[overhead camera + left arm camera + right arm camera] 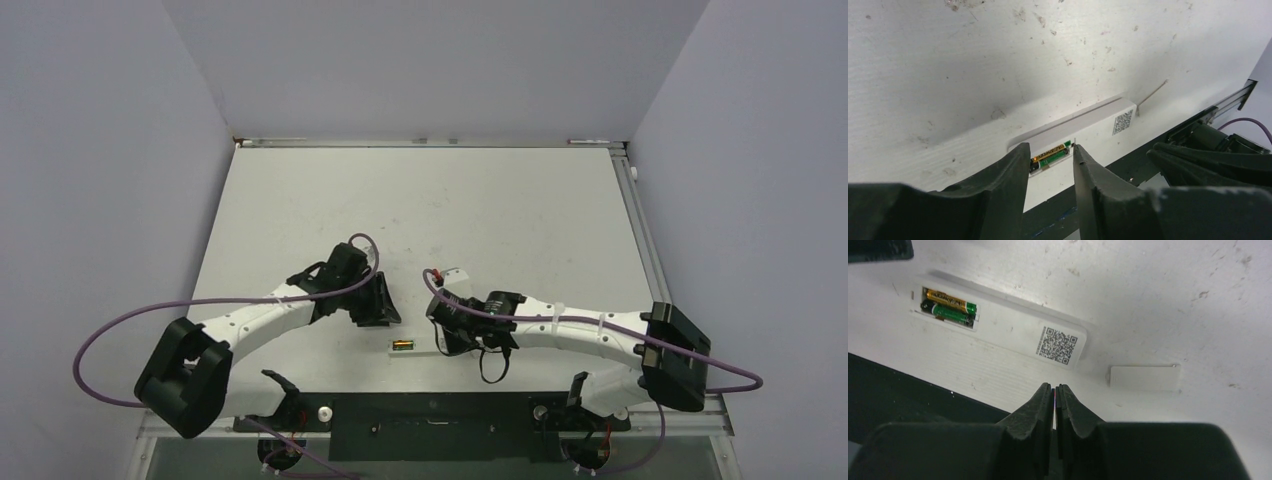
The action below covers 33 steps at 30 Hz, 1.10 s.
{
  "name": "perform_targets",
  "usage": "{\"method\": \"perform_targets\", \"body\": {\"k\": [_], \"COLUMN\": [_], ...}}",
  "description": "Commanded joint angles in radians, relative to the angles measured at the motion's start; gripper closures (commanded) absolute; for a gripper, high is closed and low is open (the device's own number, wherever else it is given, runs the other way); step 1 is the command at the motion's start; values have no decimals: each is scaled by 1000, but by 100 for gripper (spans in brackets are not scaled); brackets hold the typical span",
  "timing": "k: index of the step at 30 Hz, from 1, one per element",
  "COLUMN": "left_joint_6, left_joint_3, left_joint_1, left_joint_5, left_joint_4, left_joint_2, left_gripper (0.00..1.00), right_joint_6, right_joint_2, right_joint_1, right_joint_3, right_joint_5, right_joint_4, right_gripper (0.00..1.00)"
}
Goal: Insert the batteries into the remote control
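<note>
The white remote control (1013, 329) lies face down near the table's front edge, its recess uncovered. Both batteries (948, 306) lie side by side in that recess, one gold, one dark green; from above they show as a small gold spot (402, 346). My left gripper (1050, 147) is open just above the recess end of the remote control (1098, 125), its fingers framing the batteries (1050, 156), holding nothing. My right gripper (1054, 386) is shut and empty, a little short of the remote's QR-code end. From above the left gripper (385, 312) and right gripper (443, 335) flank the batteries.
A small white battery cover (1144, 377) lies loose on the table beside the remote's QR-code end. The dark front rail (1088, 200) runs along the table edge just in front of the remote. The right gripper's dark fingers (1208, 162) show at the right of the left wrist view.
</note>
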Motion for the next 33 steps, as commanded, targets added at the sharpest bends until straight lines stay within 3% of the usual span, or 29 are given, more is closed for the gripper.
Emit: {"method": "perform_targets", "body": {"k": [1,17,33], "left_joint_6": [36,34,1], "left_joint_3": [62,51,-35], "left_joint_1": [-11,-65,-94], "left_joint_5": [4,-2,-11], "left_joint_4": [20,41,38], "left_joint_2": [80,213,138], "left_gripper": [69,98,100], "right_joint_6": [46,78,-24], "right_joint_2": [-80,39,231], "right_joint_1": [3,14,-69], "right_joint_3": [-93,-172,-3], "right_joint_5": [-88,-115,-18], "right_joint_4": [132,273,262], "right_gripper": [91,91,91]}}
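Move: From the right hand's shut fingers, the remote's middle lies about 3 cm ahead, 6 cm to the left and 6 cm below, its QR-code end nearly in front of the fingers. The battery compartment is 10 cm left and 3 cm ahead; the loose cover lies some 6 cm right and 2 cm ahead. From the left hand, the remote's middle is about 4 cm back, 6 cm right and 5 cm down; the batteries are 4 cm back, 2 cm right. Dropping behind the remote's near side, the right hand first goes back some 3 cm and down nearly 6 in all, then sweeps about 4 cm forward and a little left, its shut fingertips pushing the QR end. The left hand sinks about 5 cm while closing its fingers, then eases back 2 to 3 cm, tips coming against the remote's far long side. ##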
